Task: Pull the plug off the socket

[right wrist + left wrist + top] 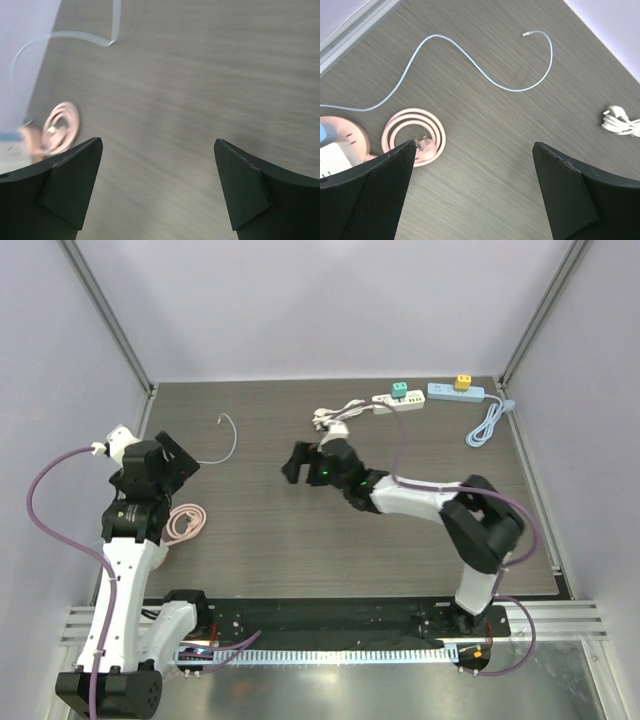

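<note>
Two power strips lie at the back of the table: a white strip [385, 401] carrying a green plug [399, 390], and a blue strip [456, 393] carrying a yellow plug [463, 382]. My right gripper [305, 458] [158, 140] hangs open over bare table mid-way across, well short of both strips. Over the left side my left gripper [172, 464] [474, 144] is open too, with nothing between its fingers. At the left edge of the left wrist view a pink socket block [342, 134] holds a white adapter [331, 159]; my left arm hides it in the top view.
A pink coiled cable [183, 522] [415, 134] lies beside the left arm. A thin pale-blue cable [226, 438] [485, 75] snakes across the left half. A white cable bundle [335, 418] [620, 120] sits near the white strip, and the blue strip's cord [487, 426] is coiled at the right.
</note>
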### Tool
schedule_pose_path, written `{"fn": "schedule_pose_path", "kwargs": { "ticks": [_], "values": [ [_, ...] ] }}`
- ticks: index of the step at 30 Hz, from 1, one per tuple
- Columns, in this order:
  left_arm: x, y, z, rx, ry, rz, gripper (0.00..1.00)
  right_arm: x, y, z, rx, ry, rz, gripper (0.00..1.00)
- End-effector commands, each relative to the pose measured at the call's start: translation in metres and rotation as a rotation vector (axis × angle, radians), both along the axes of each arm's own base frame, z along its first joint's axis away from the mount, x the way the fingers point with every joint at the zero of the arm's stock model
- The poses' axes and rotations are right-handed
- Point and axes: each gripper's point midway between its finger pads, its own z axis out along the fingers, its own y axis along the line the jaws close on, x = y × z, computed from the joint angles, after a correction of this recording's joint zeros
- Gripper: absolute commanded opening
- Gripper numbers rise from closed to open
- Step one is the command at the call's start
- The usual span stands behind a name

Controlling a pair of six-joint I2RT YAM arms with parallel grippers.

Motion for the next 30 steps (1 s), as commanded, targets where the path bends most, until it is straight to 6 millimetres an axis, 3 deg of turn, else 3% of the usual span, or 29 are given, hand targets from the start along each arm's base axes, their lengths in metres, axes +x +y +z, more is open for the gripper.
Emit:
{"fn": "schedule_pose_path", "kwargs": {
  "ticks": [1,2,3,4,5,6,11,12,14,18,19,24,30],
  "values": [
    [-0.014,0.003,0.004,0.015,0.034,0.005,1.0,-0.025,0.074,0.023,0.123,0.07,0.115,1.0],
    [-0.015,0.003,0.004,0.018,0.032,-0.003,1.0,-0.039,0.097,0.004,0.113,0.112,0.15,0.99],
    [-0.016,0.002,0.005,0.018,0.026,-0.008,1.0,-0.037,0.115,0.016,0.157,0.113,0.163,0.96],
    [-0.017,0.001,0.005,0.019,0.026,-0.017,1.0,-0.047,0.132,-0.003,0.15,0.151,0.19,0.9],
    [-0.018,0.001,0.005,0.021,0.025,-0.022,1.0,-0.05,0.143,-0.008,0.161,0.168,0.2,0.87],
    [-0.018,0.0,0.007,0.023,0.02,-0.029,1.0,-0.051,0.16,0.002,0.213,0.183,0.21,0.84],
    [-0.019,-0.001,0.012,0.037,0.009,-0.047,1.0,-0.073,0.213,-0.021,0.264,0.263,0.303,0.77],
    [-0.019,-0.001,0.012,0.044,0.012,-0.053,1.0,-0.075,0.225,-0.03,0.269,0.275,0.317,0.71],
    [-0.019,-0.002,0.014,0.048,0.012,-0.063,1.0,-0.077,0.235,-0.035,0.299,0.305,0.324,0.64],
    [-0.019,-0.006,0.014,0.055,0.017,-0.101,1.0,-0.085,0.257,-0.045,0.325,0.339,0.345,0.65],
    [-0.019,-0.006,0.014,0.059,0.018,-0.105,1.0,-0.091,0.261,-0.056,0.315,0.353,0.354,0.66],
    [-0.02,-0.007,0.016,0.061,0.009,-0.118,1.0,-0.105,0.282,-0.065,0.322,0.372,0.383,0.67],
    [-0.018,-0.013,0.019,0.048,-0.003,-0.147,1.0,-0.116,0.292,-0.084,0.295,0.411,0.381,0.61]
  ]
}}
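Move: The pink socket, with the blue plug and white block on it, lies about 40 cm left of the right hand, 22 back and 11 below. The coil of pink cord lies some 33 cm left and 14 back; the thin white cable's bend about 24 left and 4 ahead, both on the table 13 below. From the left hand the socket is some 13 cm back, 5 left and 22 down. The right hand sweeps nearly 30 cm left, about 10 back and down towards the pink socket, fingers narrowing. ##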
